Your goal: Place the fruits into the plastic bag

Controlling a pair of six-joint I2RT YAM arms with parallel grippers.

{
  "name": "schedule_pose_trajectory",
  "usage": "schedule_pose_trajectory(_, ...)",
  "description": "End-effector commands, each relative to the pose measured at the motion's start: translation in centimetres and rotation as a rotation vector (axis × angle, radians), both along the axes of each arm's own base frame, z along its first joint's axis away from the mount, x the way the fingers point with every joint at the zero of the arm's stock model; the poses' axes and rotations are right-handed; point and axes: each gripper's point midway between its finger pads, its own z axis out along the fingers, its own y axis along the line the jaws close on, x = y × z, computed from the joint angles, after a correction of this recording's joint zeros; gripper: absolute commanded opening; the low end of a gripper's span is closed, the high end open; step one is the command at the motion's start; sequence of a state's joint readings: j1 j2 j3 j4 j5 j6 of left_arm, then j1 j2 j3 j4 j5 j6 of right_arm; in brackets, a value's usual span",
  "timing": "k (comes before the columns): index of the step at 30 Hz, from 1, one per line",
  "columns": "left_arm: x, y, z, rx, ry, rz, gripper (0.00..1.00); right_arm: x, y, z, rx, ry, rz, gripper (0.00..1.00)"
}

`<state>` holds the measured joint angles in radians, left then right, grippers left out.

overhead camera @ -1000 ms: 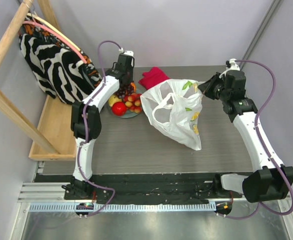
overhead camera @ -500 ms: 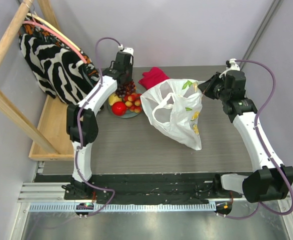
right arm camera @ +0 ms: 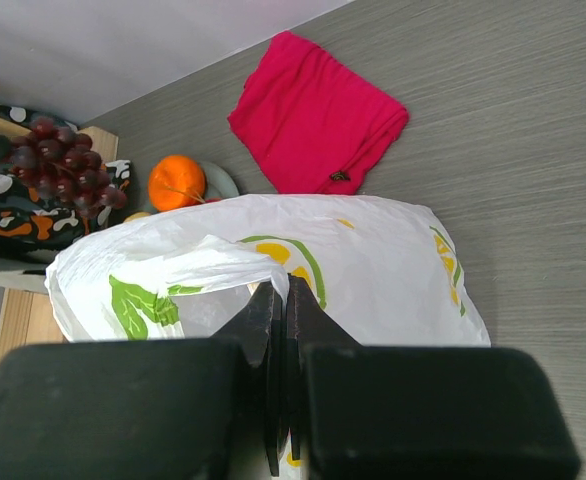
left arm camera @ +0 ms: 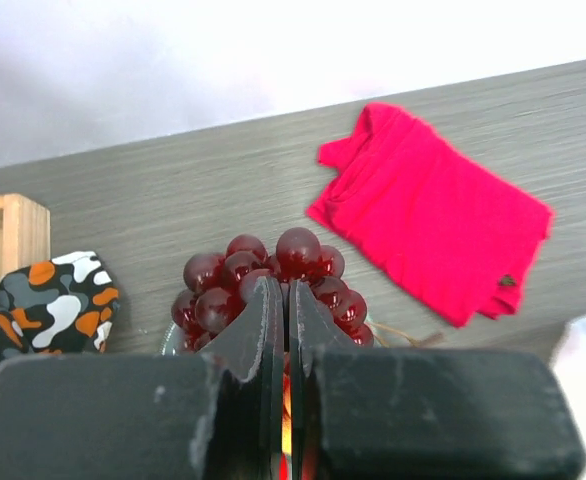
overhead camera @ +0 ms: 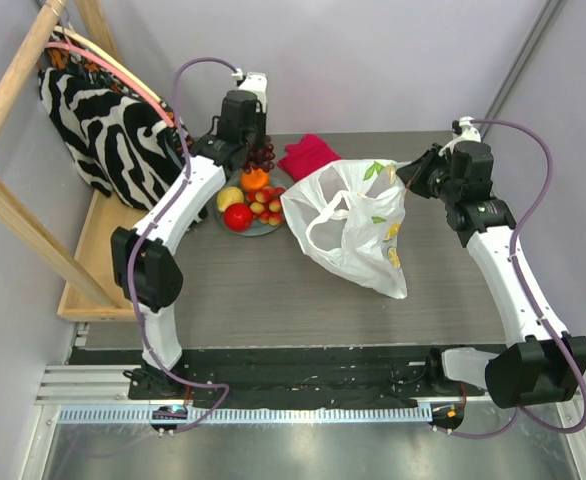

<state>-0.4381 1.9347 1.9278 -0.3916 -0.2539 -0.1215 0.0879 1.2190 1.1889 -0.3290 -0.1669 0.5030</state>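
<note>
My left gripper [overhead camera: 254,148] is shut on the dark purple grape bunch [overhead camera: 266,157], which hangs from its tips [left arm camera: 283,292] above the plate; in the left wrist view the grapes [left arm camera: 223,285] bulge around the closed fingers. On the grey-green plate [overhead camera: 263,230] lie an orange [overhead camera: 254,180], a yellow fruit [overhead camera: 230,197], a red apple [overhead camera: 237,216] and small red-yellow fruits [overhead camera: 269,206]. The plastic bag [overhead camera: 358,225] stands to the plate's right with its mouth open. My right gripper [overhead camera: 410,172] is shut on the bag's handle [right arm camera: 223,262], holding it up.
A crimson cloth [overhead camera: 308,155] lies behind the bag near the back wall. The zebra-striped clothing hangs at the left over a wooden tray [overhead camera: 108,260]. Grey walls close in the table at the back and right.
The left gripper closed fully and rose with the grape bunch, lifting it off the plate and uncovering the orange. The right arm and bag stayed put.
</note>
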Motion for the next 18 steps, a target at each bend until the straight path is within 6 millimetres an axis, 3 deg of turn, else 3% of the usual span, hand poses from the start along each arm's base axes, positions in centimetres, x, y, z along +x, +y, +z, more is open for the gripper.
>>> schedule_pose_trajectory(1,-3.1,-0.7,10.1,-0.114,-0.233,-0.046,0.0,-0.4,-0.1,1.9,-0.016,-0.078,0.004,0.01)
schedule_pose_trajectory(7,-7.6,-1.1,14.6,-0.222,-0.31,-0.147,0.0,-0.6,-0.3,1.8,-0.02,-0.08,-0.003,0.01)
schedule_pose_trajectory(11,-11.2,-2.6,17.1,-0.356,-0.324,-0.267,0.0,-0.7,-0.2,1.9,-0.015,-0.085,-0.003,0.01)
schedule_pose_trajectory(14,-14.4,-5.0,19.1,-0.505,-0.32,-0.401,0.0,-0.6,0.0,1.7,0.002,-0.081,0.005,0.01)
schedule_pose_trajectory(18,-18.4,-10.1,19.5,-0.597,-0.273,-0.593,0.0,-0.5,0.3,1.1,0.023,-0.076,0.012,0.01)
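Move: The left hand, with the grapes already hanging under its fingers, has the plastic bag's open mouth about 16 cm back, 15 cm to its right and some 6 cm lower. The fruit bowl sits about 4 cm back, 3 cm left and 22 cm below it; the red cloth is roughly 9 cm ahead, 13 cm right and 24 cm below. From the right hand, which already pinches the bag's rim, the mouth is about 12 cm left, 2 cm back and 6 cm down. Up and back in one quickening sweep, the left hand lifts the grapes some 16 cm and draws them about 14 cm towards its base, away from the bowl, veering a little right near the end. Its wrist turns clockwise, its left side dipping and the fingers levelling out, while they stay shut on the bunch; the right hand stays put, still pinching the bag's rim. ##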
